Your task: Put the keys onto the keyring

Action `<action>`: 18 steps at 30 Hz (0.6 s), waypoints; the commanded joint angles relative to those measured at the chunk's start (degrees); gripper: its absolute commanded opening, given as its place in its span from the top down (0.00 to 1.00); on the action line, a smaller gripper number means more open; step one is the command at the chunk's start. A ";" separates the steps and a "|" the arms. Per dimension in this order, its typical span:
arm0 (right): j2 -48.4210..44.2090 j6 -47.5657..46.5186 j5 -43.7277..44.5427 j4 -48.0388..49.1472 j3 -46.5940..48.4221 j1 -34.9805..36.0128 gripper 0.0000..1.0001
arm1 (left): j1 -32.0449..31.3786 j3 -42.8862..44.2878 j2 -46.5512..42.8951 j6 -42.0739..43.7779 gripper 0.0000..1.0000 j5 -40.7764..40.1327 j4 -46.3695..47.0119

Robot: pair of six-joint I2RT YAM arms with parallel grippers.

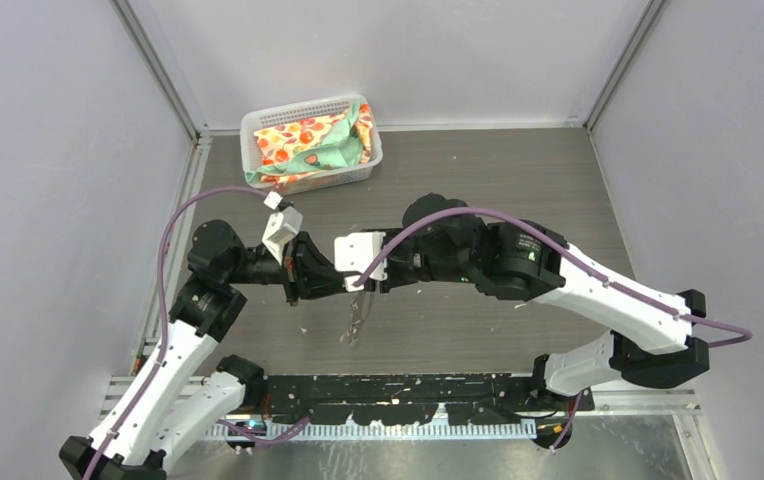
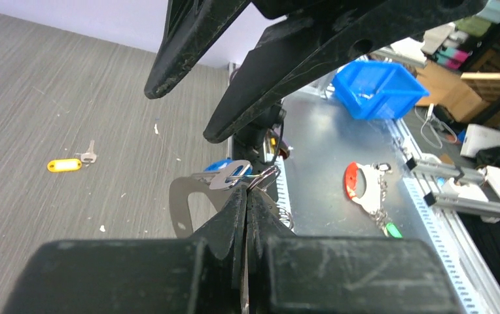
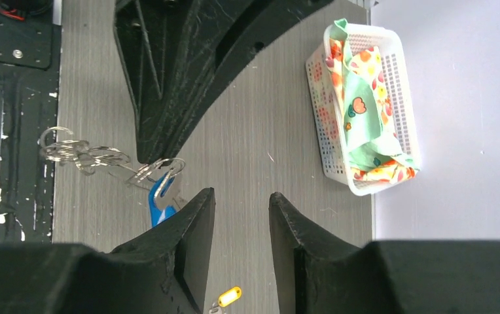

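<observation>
My left gripper (image 2: pixel 247 191) is shut on the keyring (image 2: pixel 177 203), a pale flat metal piece with an oval hole, held above the table. A wire ring (image 2: pixel 264 175) and the blue-headed key (image 2: pixel 217 165) hang at its fingertips. The top view shows this bunch (image 1: pixel 354 320) dangling between the two arms. My right gripper (image 3: pixel 241 195) is open with nothing between its fingers. It sits just beside the blue key (image 3: pixel 158 204) and the chain of rings (image 3: pixel 80 154). The yellow-headed key (image 2: pixel 64 165) lies apart on the grey table, also visible below the right fingers (image 3: pixel 229 296).
A white basket (image 1: pixel 303 105) holding patterned cloth stands at the back of the table; its wall (image 3: pixel 326 131) also shows in the right wrist view. On the metal plate at the near edge are a blue bin (image 2: pixel 378 88) and a red and white piece (image 2: pixel 358 183).
</observation>
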 commanded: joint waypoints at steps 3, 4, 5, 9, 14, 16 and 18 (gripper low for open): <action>-0.57 3.35 1.33 -0.47 3.25 -3.40 0.56 | -0.32 -0.44 0.66 -11.81 1.00 -6.01 11.73; -0.90 4.77 2.25 0.31 3.49 -4.18 0.54 | -0.32 -0.50 0.67 -12.85 1.00 -7.10 12.09; -1.44 6.31 3.21 1.33 3.62 -5.29 0.51 | -0.32 -0.46 0.75 -13.80 1.00 -8.13 12.32; -3.14 13.44 2.72 3.10 5.59 -9.03 0.41 | -0.32 0.17 0.78 -16.93 1.00 -12.27 12.75; -6.06 17.82 -2.13 2.78 6.08 -10.94 0.39 | -0.32 0.77 0.05 -19.27 1.00 -16.30 13.15; -7.33 20.40 -8.13 3.57 5.59 -11.77 0.40 | -0.32 0.73 -0.34 -19.63 1.00 -18.22 13.06; -8.28 23.44 -13.84 5.34 4.48 -12.42 0.40 | -0.32 0.66 -0.64 -19.95 1.00 -19.41 12.95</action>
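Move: The yellow-tagged key, next for the empty right hand, lies flat on the table about 15 cm ahead, 20 cm to its right and some 36 cm below. The keyring, pinched in the left fingers, is roughly 4 cm back, 5 cm to the left and 3 cm below the right hand. The blue-tagged key hangs there, about 4 cm lower. From the left hand the yellow-tagged key is around 20 cm ahead, 25 cm right and 32 cm down. Rightward and up, each about 5 cm, the right hand pulls clear of the keyring. It also sweeps forward some 5 cm before easing slightly back, rolling and swinging clockwise while its already parted fingers open wider. The left hand keeps its pinch on the ring and carries it about 4 cm forward and 3 cm up, turning counter-clockwise. ##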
